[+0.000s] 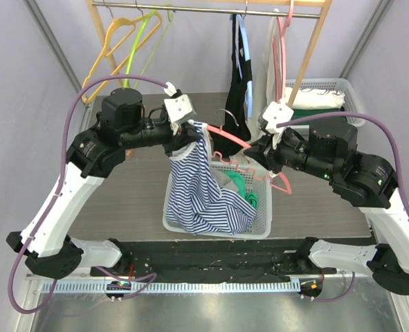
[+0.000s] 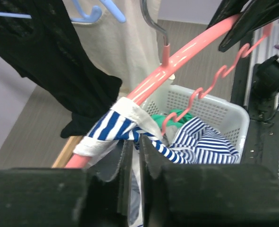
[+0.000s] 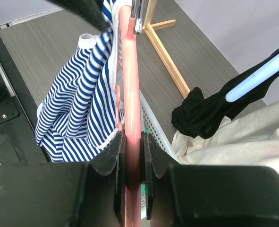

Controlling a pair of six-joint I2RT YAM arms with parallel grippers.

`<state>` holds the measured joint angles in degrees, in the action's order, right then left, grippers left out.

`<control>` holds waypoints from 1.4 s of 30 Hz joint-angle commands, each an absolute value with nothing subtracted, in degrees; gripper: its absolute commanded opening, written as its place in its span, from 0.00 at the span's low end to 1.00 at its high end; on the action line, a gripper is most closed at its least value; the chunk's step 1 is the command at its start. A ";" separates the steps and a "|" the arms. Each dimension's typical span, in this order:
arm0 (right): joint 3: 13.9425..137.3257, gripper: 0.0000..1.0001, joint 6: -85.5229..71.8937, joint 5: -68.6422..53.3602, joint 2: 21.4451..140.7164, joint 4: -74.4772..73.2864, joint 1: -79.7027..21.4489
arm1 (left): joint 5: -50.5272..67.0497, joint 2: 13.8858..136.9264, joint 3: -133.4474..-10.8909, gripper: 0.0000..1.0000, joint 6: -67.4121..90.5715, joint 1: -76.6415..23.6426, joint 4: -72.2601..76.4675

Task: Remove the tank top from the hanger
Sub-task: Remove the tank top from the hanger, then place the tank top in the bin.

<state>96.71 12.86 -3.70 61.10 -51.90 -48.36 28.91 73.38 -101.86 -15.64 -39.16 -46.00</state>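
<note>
The blue-and-white striped tank top (image 1: pixel 204 194) hangs off the left end of a pink hanger (image 1: pixel 235 142) and trails down into a white basket (image 1: pixel 259 232). My left gripper (image 1: pixel 189 135) is at that end. In the left wrist view its jaws (image 2: pixel 135 146) are pinched on the white-edged strap of the tank top (image 2: pixel 115 125), just beside the hanger (image 2: pixel 186 54). My right gripper (image 1: pixel 256 153) holds the other arm of the hanger. In the right wrist view it (image 3: pixel 132 142) is shut on the pink hanger bar (image 3: pixel 130 71), with the tank top (image 3: pixel 78 104) hanging to its left.
A wooden clothes rack (image 1: pixel 308 55) stands behind, with a black garment (image 1: pixel 237 97), a white garment (image 1: pixel 270 76) and bare orange and green hangers (image 1: pixel 124 38) on its rail. A second white basket (image 1: pixel 325 86) sits at the back right. Something green (image 1: pixel 244 188) lies in the near basket.
</note>
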 commanded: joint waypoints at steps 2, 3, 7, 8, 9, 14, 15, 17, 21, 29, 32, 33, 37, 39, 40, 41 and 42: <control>97.12 0.01 11.78 -3.26 59.59 -47.28 -48.34 | 23.74 73.74 -104.15 0.00 -15.82 -40.08 -42.45; 97.12 0.01 11.78 -2.47 59.42 -47.81 -48.34 | 23.21 73.74 -104.24 0.00 -16.08 -40.08 -42.45; 96.33 0.01 12.04 -0.62 57.92 -48.51 -48.34 | 20.22 73.83 -105.90 0.00 -16.70 -40.25 -42.28; 96.07 0.01 12.04 -0.27 57.57 -48.95 -48.34 | 19.69 73.83 -106.95 0.00 -16.79 -40.25 -42.10; 95.54 0.01 12.04 1.74 57.13 -49.30 -48.43 | 19.17 74.00 -107.66 0.00 -16.87 -40.25 -42.19; 92.99 0.01 10.11 3.52 52.74 -52.11 -48.34 | 15.04 74.79 -111.27 0.00 -18.01 -40.25 -41.92; 92.38 0.01 9.59 3.43 52.04 -52.47 -48.34 | 13.81 74.88 -111.53 0.00 -18.19 -40.25 -41.66; 91.85 0.01 7.48 3.17 49.23 -53.95 -48.34 | 10.22 75.06 -111.45 0.00 -18.54 -40.25 -41.05; 89.66 0.01 4.75 2.37 42.38 -55.46 -48.34 | 6.69 75.67 -110.57 0.00 -18.90 -40.25 -39.03; 94.91 0.01 2.90 0.79 33.84 -61.77 -48.34 | 4.66 80.68 -116.71 0.00 -17.40 -40.52 -37.71; 96.59 0.01 1.67 -1.40 32.79 -64.76 -48.43 | 2.90 82.88 -119.35 0.00 -17.58 -40.78 -37.44; 96.59 0.01 0.97 -0.97 31.83 -64.95 -48.25 | 2.81 83.23 -119.62 0.00 -17.75 -40.78 -37.44; 95.45 0.01 0.35 2.45 28.57 -62.50 -48.34 | 9.02 83.32 -118.39 0.00 -17.67 -41.66 -39.54; 94.92 0.01 0.79 6.56 27.87 -60.65 -48.34 | 13.69 82.97 -117.16 0.00 -18.02 -42.80 -42.18; 94.75 0.01 0.97 8.33 27.51 -58.56 -48.43 | 18.32 82.88 -116.98 0.00 -18.45 -43.32 -43.06; 94.14 0.01 1.14 10.18 27.34 -57.40 -48.43 | 21.33 82.79 -117.85 0.00 -18.98 -43.94 -45.85; 93.78 0.01 1.40 14.46 27.16 -56.26 -48.43 | 23.62 82.88 -118.04 0.00 -19.16 -44.38 -46.92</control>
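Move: The striped tank top's shoulder strap lies right at the left fingertips, about 1 cm to their right and still around the pink hanger; its body hangs into the basket. The right hand already grips the hanger, whose middle is about 5 cm right and 1 cm ahead of the left hand. From the right hand the strap is some 10 cm left and 3 cm ahead. From the left hand, the basket lies roughly 6 cm right, 3 cm back and 38 cm below. The left fingers finish shutting on the tank top's strap and hold it, then carry it about 8 cm forward towards the rack and 5 cm up, swinging counter-clockwise, with a slight easing back at the end. The right hand keeps its grip on the pink hanger and, after a short pause, draws it some 20 cm right and back out of the cloth, rolling its left side up. ##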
